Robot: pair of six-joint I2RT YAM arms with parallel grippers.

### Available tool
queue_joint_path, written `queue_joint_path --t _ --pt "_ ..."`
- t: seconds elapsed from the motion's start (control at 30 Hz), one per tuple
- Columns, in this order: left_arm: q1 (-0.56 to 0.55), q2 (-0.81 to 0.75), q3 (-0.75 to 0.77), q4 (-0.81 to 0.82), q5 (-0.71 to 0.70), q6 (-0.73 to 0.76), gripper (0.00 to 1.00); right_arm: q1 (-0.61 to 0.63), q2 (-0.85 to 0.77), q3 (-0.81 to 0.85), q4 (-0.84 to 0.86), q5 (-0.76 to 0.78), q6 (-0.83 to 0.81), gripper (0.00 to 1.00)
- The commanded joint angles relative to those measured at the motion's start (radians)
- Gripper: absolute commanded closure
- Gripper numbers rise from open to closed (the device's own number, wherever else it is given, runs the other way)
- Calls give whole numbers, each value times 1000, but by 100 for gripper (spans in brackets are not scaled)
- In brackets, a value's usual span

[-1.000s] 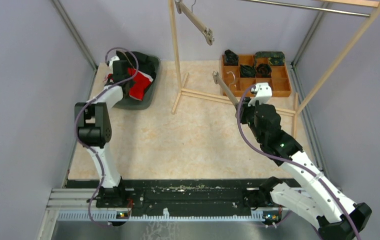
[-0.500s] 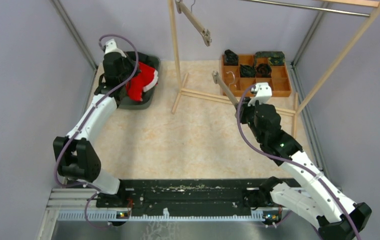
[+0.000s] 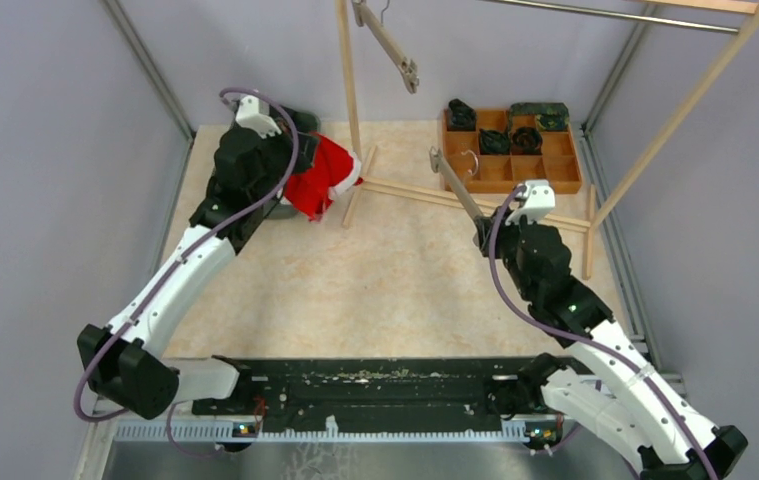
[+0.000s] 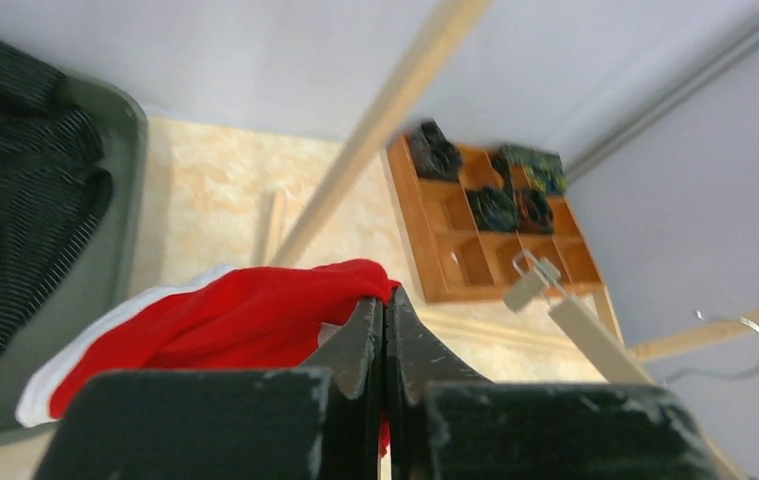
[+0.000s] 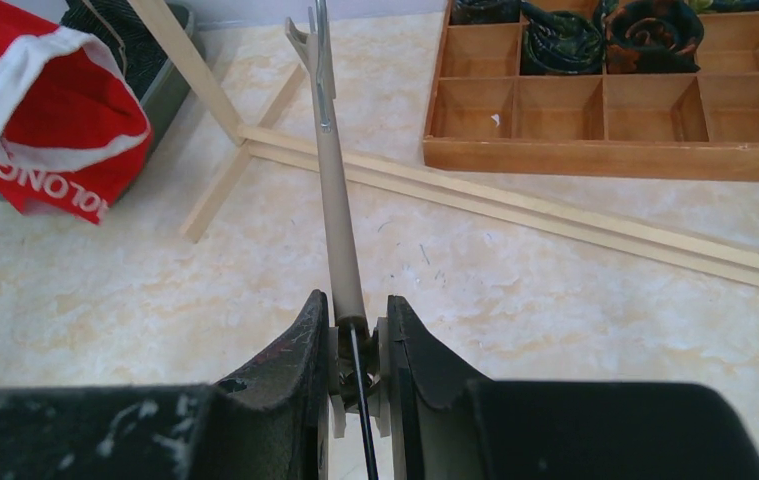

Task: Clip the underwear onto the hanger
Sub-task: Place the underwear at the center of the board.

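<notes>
The red underwear [image 3: 323,178] with a white waistband hangs from my left gripper [image 3: 297,182], which is shut on its fabric, just left of the rack's post. In the left wrist view the jaws [image 4: 384,305] pinch the red cloth [image 4: 245,320]. My right gripper [image 3: 485,228] is shut on one end of the beige hanger [image 3: 455,185]. The bar [image 5: 340,220] points away from the fingers [image 5: 358,320] toward the rack's foot, with its metal clip at the far end. The underwear [image 5: 50,120] hangs to the left of that clip, apart from it.
A wooden clothes rack [image 3: 350,90] stands at the back, with a second hanger [image 3: 390,45] hanging on it. A wooden compartment box [image 3: 555,160] with rolled dark garments sits at the back right. A grey tray [image 4: 135,200] holds dark striped clothes [image 4: 15,200] at the back left.
My left arm has lifted the red underwear out of the tray and carried it right, toward the rack's post. The right gripper with the hanger has shifted slightly.
</notes>
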Motion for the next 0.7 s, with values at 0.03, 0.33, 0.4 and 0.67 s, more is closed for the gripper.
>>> queue_joint_path --t 0.03,0.33,0.4,0.67 --pt "-56 -28 -125 61 34 -32 100 -1 -63 -26 34 38 50 100" --pt "-101 -21 -350 202 84 -118 100 -1 -142 -42 -20 75 55 100" --pt "-115 -5 -383 239 94 -138 100 -1 -149 -45 -21 79 55 100" --pt "-186 87 -431 340 136 -203 100 -1 -160 -45 -34 101 52 100"
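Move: The left hand already pinches the red underwear high at the bin's right edge; the board's bare centre lies about 14 cm to its right, 7 cm back and some 33 cm below. From this hand the green bin is about 13 cm ahead and 14 cm to the left, 28 cm down, and the rack's left foot about 9 cm ahead and 10 cm to the right, 34 cm below. From the right hand, which holds a hanger, the board's centre is roughly 6 cm ahead, 20 cm left and 25 cm below. Mostly sinking, by about 16 cm, the left hand carries the hanging underwear down towards the board's centre while also drawing some 7 cm right and 5 cm back, its shut fingers keeping their pinch as they tip down about 15 degrees and swing slightly clockwise. The right hand keeps its hold on the hanger and eases a few centimetres back and to the right, away from the centre and the arriving cloth. ##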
